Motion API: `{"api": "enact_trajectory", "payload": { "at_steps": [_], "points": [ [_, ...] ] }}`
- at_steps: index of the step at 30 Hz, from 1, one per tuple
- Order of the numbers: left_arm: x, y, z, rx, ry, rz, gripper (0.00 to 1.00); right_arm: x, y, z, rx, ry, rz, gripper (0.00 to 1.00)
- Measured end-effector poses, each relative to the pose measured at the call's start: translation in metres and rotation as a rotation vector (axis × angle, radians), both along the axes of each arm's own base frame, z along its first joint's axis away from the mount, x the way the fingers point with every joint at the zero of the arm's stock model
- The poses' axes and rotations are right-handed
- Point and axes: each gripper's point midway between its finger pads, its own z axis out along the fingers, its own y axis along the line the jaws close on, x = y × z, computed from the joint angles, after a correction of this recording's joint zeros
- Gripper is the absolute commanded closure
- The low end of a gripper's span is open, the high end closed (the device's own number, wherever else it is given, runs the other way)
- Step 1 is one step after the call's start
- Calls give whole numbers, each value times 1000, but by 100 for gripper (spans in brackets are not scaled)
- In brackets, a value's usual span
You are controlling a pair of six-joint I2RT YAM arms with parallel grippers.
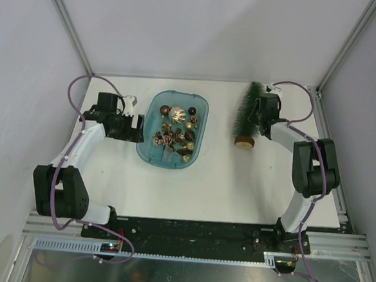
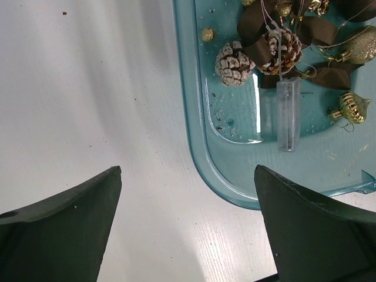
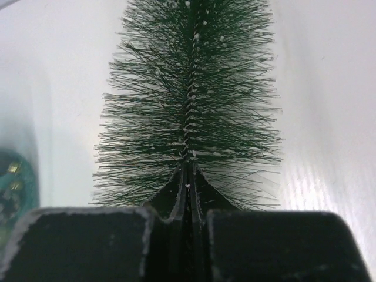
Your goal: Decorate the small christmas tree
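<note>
The small christmas tree point(image 1: 249, 112) lies on the white table right of the tray, tip toward the back, its round wooden base point(image 1: 244, 142) nearer me. My right gripper point(image 1: 262, 115) reaches into it from the right. In the right wrist view the right gripper point(image 3: 188, 174) is shut on the tree's point(image 3: 188, 88) twisted wire stem, with dark green, white-tipped bristles fanning out on both sides. My left gripper point(image 1: 139, 128) stands open at the left rim of the teal tray point(image 1: 147, 152). In the left wrist view the left gripper point(image 2: 188, 171) has bare table and the tray's rounded corner between its fingers.
The tray point(image 2: 194, 135) holds frosted pinecones point(image 2: 234, 63), brown ribbon bows point(image 2: 329, 75), gold ornaments point(image 2: 351, 107) and a clear plastic tube point(image 2: 288, 114). Grey walls with metal rails close off the back and sides of the table.
</note>
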Motion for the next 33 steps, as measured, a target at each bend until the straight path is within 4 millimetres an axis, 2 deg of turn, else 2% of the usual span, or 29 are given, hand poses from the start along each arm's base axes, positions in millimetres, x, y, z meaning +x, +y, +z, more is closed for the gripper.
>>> {"api": "enact_trajectory", "payload": {
  "at_steps": [2, 5, 11, 13, 16, 20, 23, 25, 27, 30, 33],
  "points": [
    [-1, 0, -2, 0, 5, 0, 0, -12, 13, 7, -6, 1, 27, 100],
    [-3, 0, -4, 0, 11, 0, 0, -43, 40, 24, -13, -15, 88, 100],
    [-9, 0, -1, 2, -3, -1, 0, -123, 107, 82, -5, -145, 236, 100],
    [-11, 1, 4, 8, -20, -4, 0, -150, 125, 93, -4, -190, 280, 100],
    [-11, 2, 10, 12, -43, -6, 0, -185, 147, 89, -6, -237, 347, 100],
    [-12, 2, 16, 15, -65, -10, 0, -233, 168, 54, -24, -294, 480, 100],
    [-13, 3, 17, 16, -68, -10, 0, -259, 173, 29, -43, -323, 551, 100],
    [-13, 3, 18, 17, -70, -9, 0, -266, 177, 29, -36, -355, 572, 100],
    [-14, 3, 18, 19, -69, -7, 0, -269, 186, 40, -13, -404, 582, 99],
    [-15, 4, 19, 23, -67, -6, 0, -276, 197, 54, 23, -454, 602, 80],
    [-16, 4, 19, 23, -65, -5, 0, -284, 203, 55, 33, -454, 632, 63]
  ]
}}
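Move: The tree lies along the table, tip outward, its trunk already pinched by the right hand; its wooden base is about 13 cm back and 4 cm left of that hand. The clear front-middle table it is bound for lies roughly 28 cm back, 20 cm left and 5 cm below, with the bin of ornaments about 9 cm back and 37 cm left. From the left hand, that clear spot is some 10 cm back and 35 cm right. The tree is carried by its trunk in the right hand, swiftly back and left, some 35 cm in all, to in front of the bin's near right corner. The hand arcs up about 9 cm, dips, then rises a little, while swinging counter-clockwise some 35 degrees and tilting up to nearly level. Only at the end do the fingers part slightly around the trunk. ##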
